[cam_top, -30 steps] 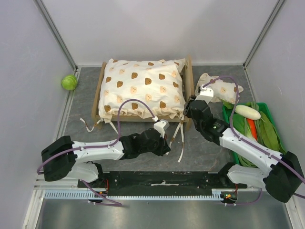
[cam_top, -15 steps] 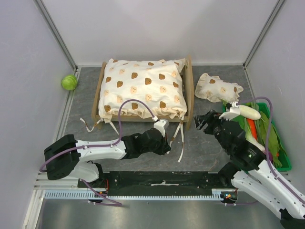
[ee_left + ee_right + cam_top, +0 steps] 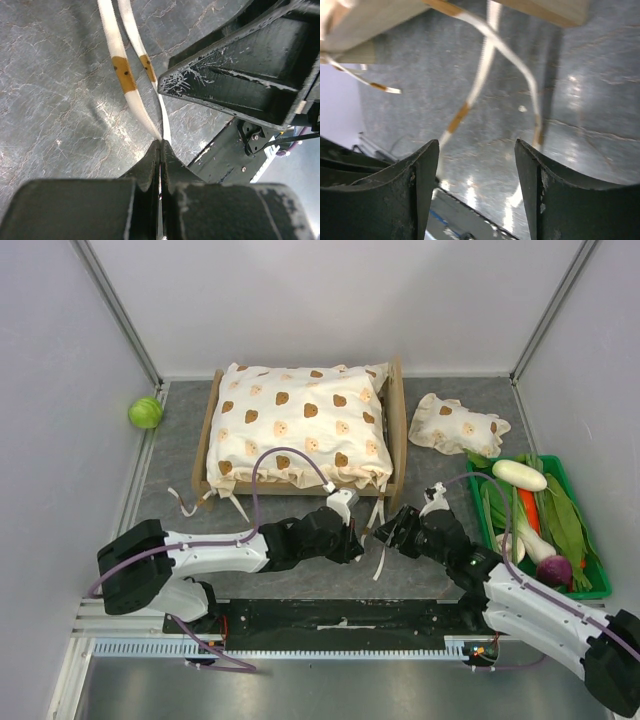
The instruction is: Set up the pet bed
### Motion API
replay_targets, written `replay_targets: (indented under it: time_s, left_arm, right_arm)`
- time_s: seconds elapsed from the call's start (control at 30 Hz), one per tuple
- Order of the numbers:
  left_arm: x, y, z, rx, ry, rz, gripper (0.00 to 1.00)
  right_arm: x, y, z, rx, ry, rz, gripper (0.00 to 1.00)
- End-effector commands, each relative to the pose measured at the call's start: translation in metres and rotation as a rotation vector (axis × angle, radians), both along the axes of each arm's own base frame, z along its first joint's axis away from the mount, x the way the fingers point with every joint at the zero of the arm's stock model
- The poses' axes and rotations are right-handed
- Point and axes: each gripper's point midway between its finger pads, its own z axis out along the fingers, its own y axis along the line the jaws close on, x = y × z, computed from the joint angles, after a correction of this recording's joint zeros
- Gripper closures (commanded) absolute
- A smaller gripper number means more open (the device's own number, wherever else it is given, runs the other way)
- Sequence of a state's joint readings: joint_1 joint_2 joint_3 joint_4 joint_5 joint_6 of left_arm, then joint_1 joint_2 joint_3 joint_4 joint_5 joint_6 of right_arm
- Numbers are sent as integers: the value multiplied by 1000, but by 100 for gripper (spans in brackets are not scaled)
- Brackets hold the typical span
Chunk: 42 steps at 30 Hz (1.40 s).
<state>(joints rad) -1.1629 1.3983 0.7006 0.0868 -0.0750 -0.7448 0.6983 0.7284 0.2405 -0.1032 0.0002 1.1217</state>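
The pet bed is a light-wood frame at the table's centre, with a cream bear-print cushion covering its base. The cushion's white ties trail off the bed's front right corner. My left gripper lies just in front of that corner. In the left wrist view it is shut on one tie. My right gripper sits right beside it, jaws open and empty. In the right wrist view it faces the hanging ties and the bed's wooden edge.
A small bear-print pillow lies right of the bed. A green tray of vegetables stands at the right edge. A green ball rests at the far left wall. Loose ties hang off the bed's front left corner.
My right arm has swung from the bed's right rail down to the front, beside the left gripper, and its jaws have opened. The left gripper has barely moved and stays shut.
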Motion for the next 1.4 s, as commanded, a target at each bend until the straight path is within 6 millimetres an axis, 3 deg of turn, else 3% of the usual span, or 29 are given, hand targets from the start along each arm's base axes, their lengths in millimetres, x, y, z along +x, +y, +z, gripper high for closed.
replay_targets:
  time_s: [0.0,0.2,0.53,1.37]
  left_arm:
    - [4,-19,22,-81,-3,7,98]
    - [6,-23,24,-86,-7,3,98]
    - [10,-29,21,-80,-7,12,98]
    - [11,-30,29,-105,-25,8,98]
  right_arm:
    - [12,33,37,241,-62,18,31]
    - [10,36,30,272,-21,8,32]
    - [-1,44,28,335,29,25,43]
    - [-1,45,20,288,38,31,55]
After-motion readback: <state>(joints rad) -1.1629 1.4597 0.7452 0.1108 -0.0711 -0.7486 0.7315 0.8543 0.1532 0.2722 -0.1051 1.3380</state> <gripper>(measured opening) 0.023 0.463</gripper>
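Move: The left hand already has the near-right strap's end in its shut fingertips, with the strap running forward from there to the bed. That held end lies about 5 cm to the right hand's left, 2 cm nearer the base and slightly lower. From the right hand, the loose strap's tail lies some 8 cm back, 1 cm left and 6 cm below, and the bed's near-right corner about 8 cm ahead and 2 cm right. The right hand reaches about 4 cm left and some 2 cm up towards the strap end in the left hand's grip, rolling its left side up by about 15 degrees, then stays beside the left fingertips while its open fingers go on narrowing around the strap without shutting. The left hand keeps its pinch on the strap and carries the end about 1.5 cm right to meet it, without turning. ##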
